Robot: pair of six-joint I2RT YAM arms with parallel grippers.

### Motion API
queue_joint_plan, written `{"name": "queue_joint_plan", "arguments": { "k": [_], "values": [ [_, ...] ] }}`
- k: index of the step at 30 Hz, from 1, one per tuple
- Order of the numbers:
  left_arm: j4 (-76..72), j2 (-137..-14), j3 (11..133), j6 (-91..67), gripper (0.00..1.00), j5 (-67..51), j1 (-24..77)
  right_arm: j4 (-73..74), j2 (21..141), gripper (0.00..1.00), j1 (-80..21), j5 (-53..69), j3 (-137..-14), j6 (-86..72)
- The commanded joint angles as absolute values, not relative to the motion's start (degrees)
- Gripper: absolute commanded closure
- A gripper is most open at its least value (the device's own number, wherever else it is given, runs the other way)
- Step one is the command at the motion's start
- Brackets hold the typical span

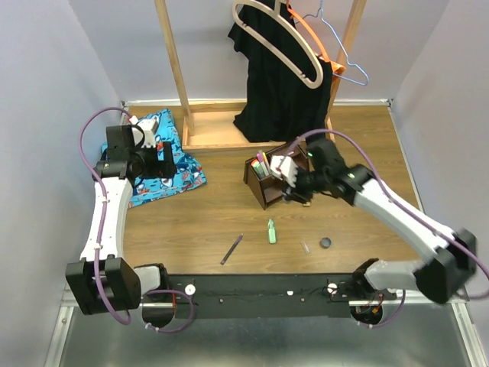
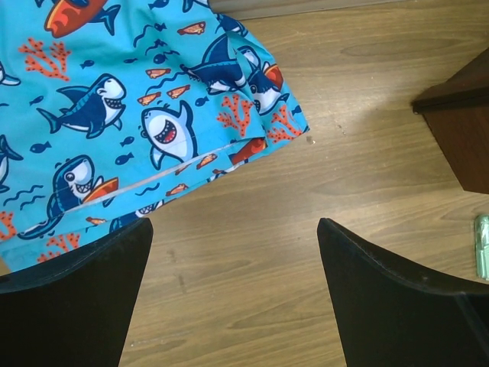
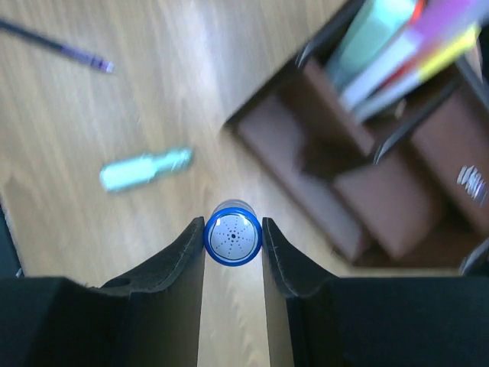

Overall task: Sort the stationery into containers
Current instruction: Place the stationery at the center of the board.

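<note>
My right gripper is shut on the small blue bottle, held above the table just beside the dark brown organizer; in the top view this gripper hangs at the organizer's right front. Several markers stand in the organizer's slots. A pale green marker, a thin purple pen and a dark round disc lie on the table in front. My left gripper is open and empty over bare wood by the blue cloth.
The blue shark-patterned cloth lies at the left under the left arm. A light wooden rack with a black garment and hangers stands at the back. A small clear item lies near the disc.
</note>
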State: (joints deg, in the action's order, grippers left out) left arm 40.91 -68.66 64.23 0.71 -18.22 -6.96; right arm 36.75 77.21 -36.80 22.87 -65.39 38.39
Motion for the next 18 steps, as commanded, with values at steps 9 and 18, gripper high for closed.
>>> {"name": "queue_joint_plan", "arguments": {
  "k": [9, 18],
  "values": [
    [34.71, -67.67, 61.52, 6.25, 0.01, -21.8, -0.35, 46.48, 48.16, 0.99, -33.57, 24.0, -43.42, 41.31],
    [33.83, -71.98, 65.12, 5.45, 0.01, -21.01, 2.55, 51.24, 42.81, 0.99, -32.96, 20.3, -39.29, 45.35]
  ]
}}
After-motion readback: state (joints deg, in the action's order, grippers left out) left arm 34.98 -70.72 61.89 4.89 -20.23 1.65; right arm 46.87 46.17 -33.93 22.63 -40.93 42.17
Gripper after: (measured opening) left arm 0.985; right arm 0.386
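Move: The right hand, already gripping the blue-capped bottle, is headed for the grey disc, about 12 cm back, 12 cm right and 13 cm below. The clear vial lies 13 cm back and 6 cm right; the green bottle 9 cm back and 4 cm left. The small cream block is level with the hand and 6 cm right, all about 13 cm lower. From the left hand the disc is some 18 cm back, 49 cm right and 17 cm down. Keeping its pinch on the blue-capped bottle, the right hand swings diagonally back and right, about 10 cm each way, away from the brown holder and towards the grey disc, then adds some 4 cm of sinking over the second half, its wrist barely turning. The open left hand drifts about 5 cm right, turning slightly clockwise. ##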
